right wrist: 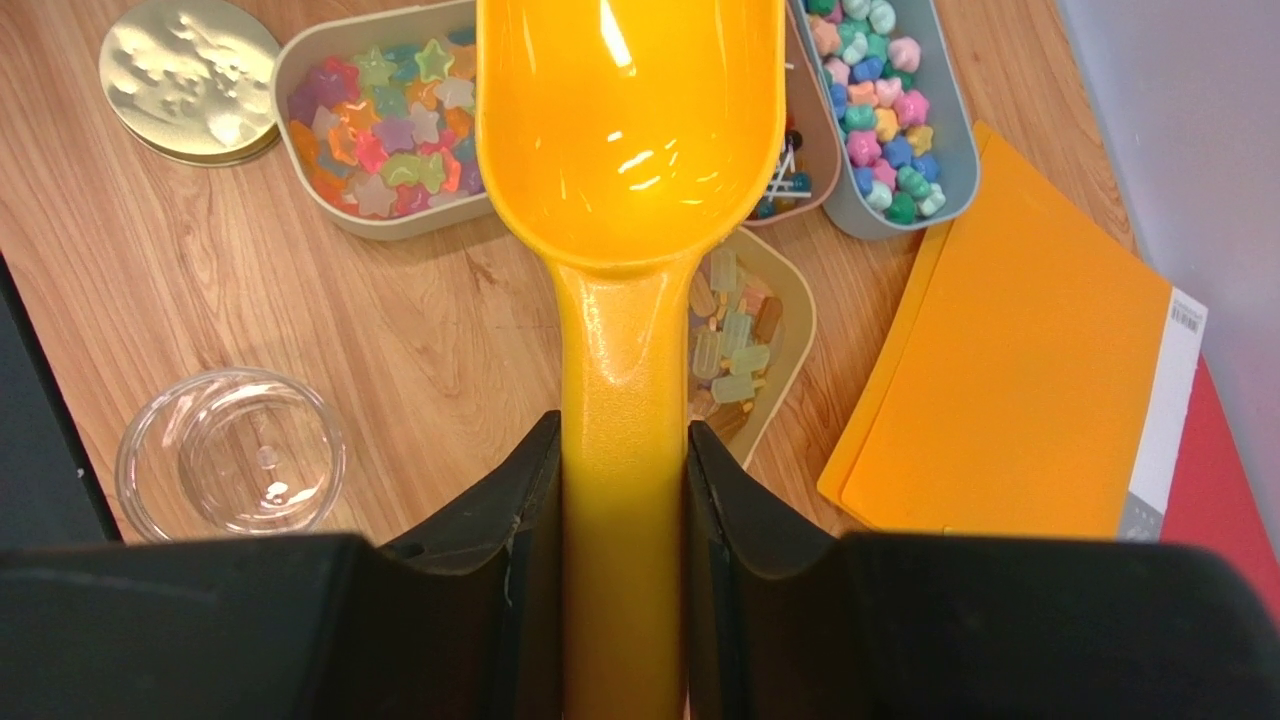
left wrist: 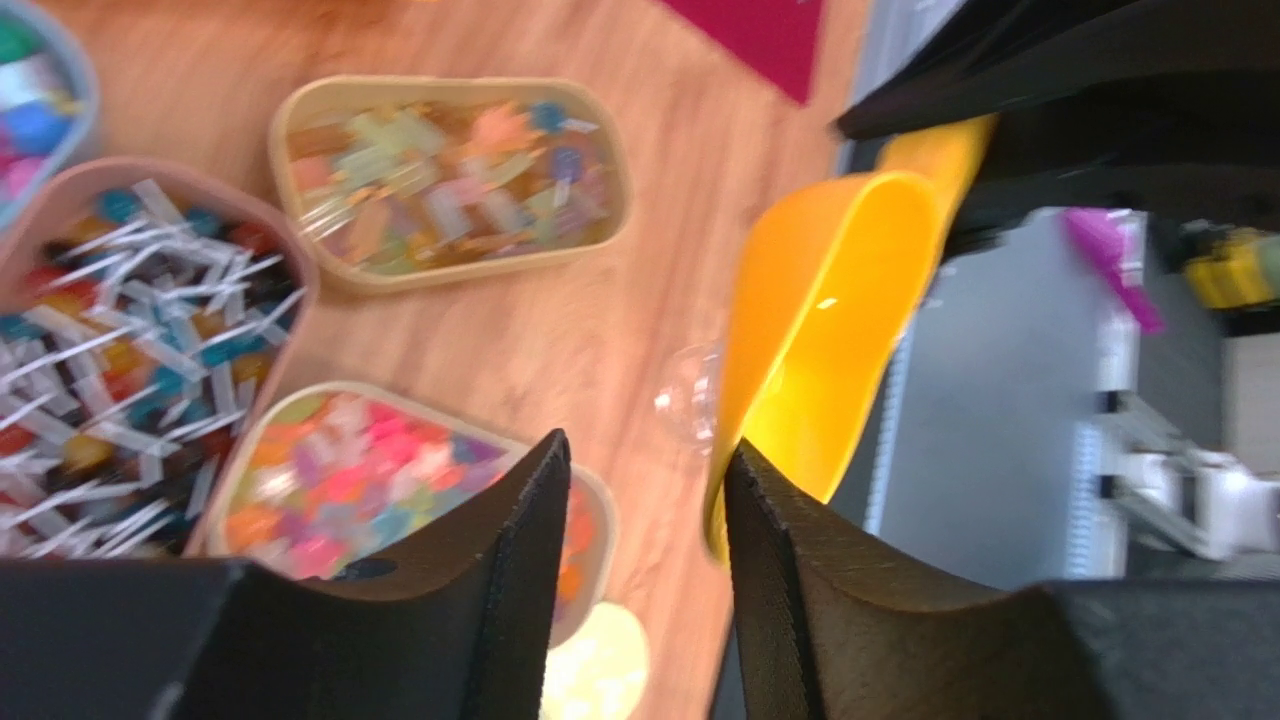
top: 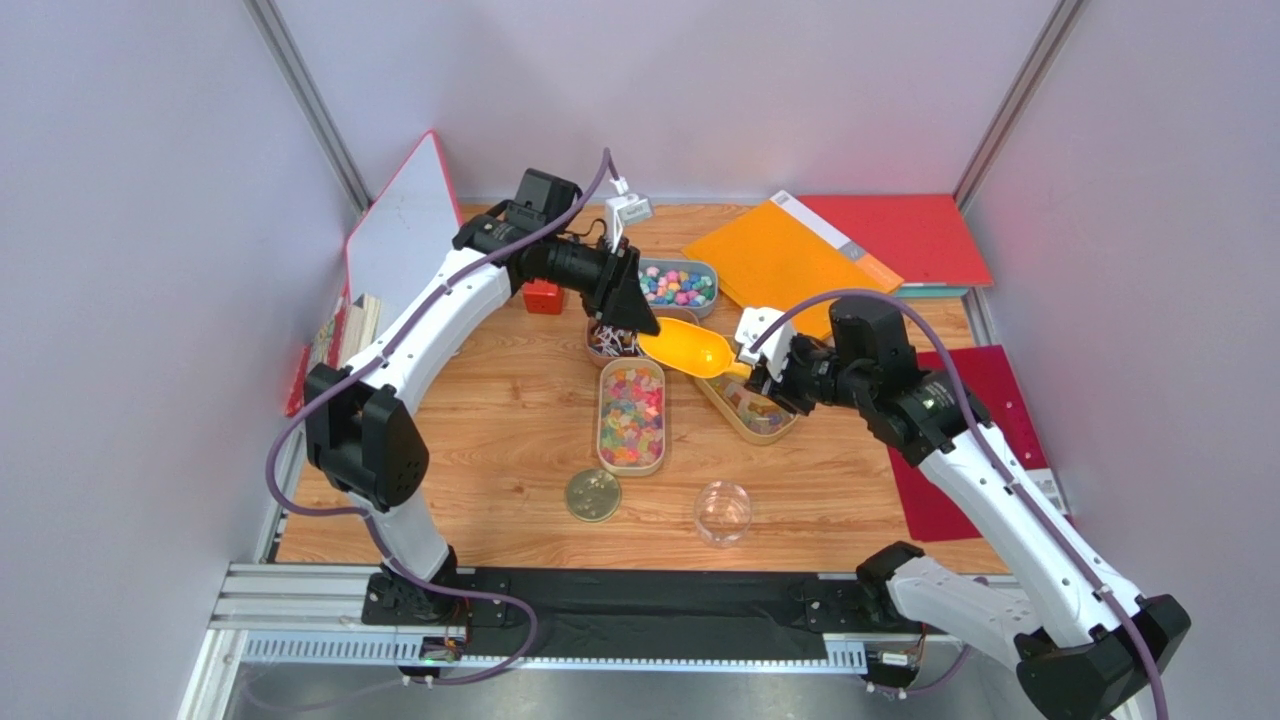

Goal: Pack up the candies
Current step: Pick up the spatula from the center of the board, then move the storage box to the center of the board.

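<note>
The candies lie in four small trays: coloured star gummies [top: 633,416] [right wrist: 383,128], pastel wrapped bits [top: 678,284] [right wrist: 884,105], lollipops on white sticks and pale yellow gummies [top: 751,408] [right wrist: 736,353]. A yellow scoop [top: 688,348] [right wrist: 631,135] hangs empty above the trays. My right gripper [top: 759,368] [right wrist: 624,428] is shut on its handle. My left gripper [top: 628,312] [left wrist: 646,450] stands open at the scoop's front rim [left wrist: 827,315], which lies beside one finger, with nothing between the fingers.
An empty clear glass bowl [top: 723,512] [right wrist: 233,450] and a round gold lid [top: 592,495] [right wrist: 188,60] sit near the front. A red cube [top: 543,296] is at the back left. Orange [top: 789,255] and red [top: 902,233] folders lie at the back right.
</note>
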{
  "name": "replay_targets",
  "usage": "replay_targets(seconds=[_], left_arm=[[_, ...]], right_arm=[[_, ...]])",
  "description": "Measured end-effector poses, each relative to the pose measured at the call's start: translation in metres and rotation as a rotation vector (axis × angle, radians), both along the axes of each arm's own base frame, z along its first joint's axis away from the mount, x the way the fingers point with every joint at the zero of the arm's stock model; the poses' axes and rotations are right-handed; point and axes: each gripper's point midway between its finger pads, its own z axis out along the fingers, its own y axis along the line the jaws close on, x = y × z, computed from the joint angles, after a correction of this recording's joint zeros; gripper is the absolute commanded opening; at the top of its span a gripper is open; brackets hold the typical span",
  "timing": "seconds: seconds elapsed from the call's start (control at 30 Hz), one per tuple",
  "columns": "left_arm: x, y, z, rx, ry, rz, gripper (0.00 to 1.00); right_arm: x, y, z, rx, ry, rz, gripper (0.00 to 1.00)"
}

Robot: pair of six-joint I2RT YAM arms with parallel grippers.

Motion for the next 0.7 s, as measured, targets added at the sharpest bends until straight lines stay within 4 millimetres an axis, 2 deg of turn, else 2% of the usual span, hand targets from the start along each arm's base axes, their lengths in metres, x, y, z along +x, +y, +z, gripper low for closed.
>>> replay_targets(seconds=[0.17,0.27,0.33,0.4,0.43,0.47,0.53,0.7], left_arm=[[0.024,0.018,-0.024,0.168,-0.131,0.089,0.52],[0.03,0.037,-0.046,0.275,-0.192,0.124,0.45],[0.026,0.052,-0.066,0.344,-0.201,0.132,0.4],[0.018,0.065,-0.085,0.406,-0.194,0.127,0.2],[0.013,0.07,-0.094,0.429,-0.191,0.121,0.05],[0.009,0.074,-0.102,0.451,-0.186,0.115,0.0],[0.001,0.083,-0.12,0.493,-0.173,0.093,0.0],[-0.012,0.094,-0.147,0.541,-0.14,0.071,0.0]], right_arm=[[-0.009,-0.018,-0.013,-0.058,0.057,-0.045,0.0],[-0.014,-0.03,-0.02,-0.085,0.095,-0.078,0.0],[-0.016,-0.04,-0.025,-0.11,0.12,-0.109,0.0],[-0.017,-0.048,-0.031,-0.136,0.151,-0.145,0.0],[-0.018,-0.052,-0.034,-0.15,0.171,-0.162,0.0],[-0.018,-0.055,-0.037,-0.162,0.187,-0.178,0.0],[-0.018,-0.06,-0.044,-0.194,0.228,-0.211,0.0],[-0.019,-0.078,-0.063,-0.301,0.321,-0.28,0.0]])
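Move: The right hand holds the yellow spatula by its handle; the gummy box lies about 12 cm ahead and 21 below it, the glass jar some 10 back, 3 left. From the open left hand, beside the spatula's tip, the star-candy box is about 1 cm ahead, 3 left and 24 below; the lollipop box some 14 ahead, 2 left; the gold lid 12 back, 8 left, both at table level. Draw the already open left gripper away from the spatula's tip, briefly forward, then down about 15 cm and left towards the left side of the star-candy box, tipping its fingers some 30 degrees further down and closing them on nothing. Meanwhile keep the right grip on the handle and carry the spatula right and down, turning it clockwise and tipping the fingers lower. ##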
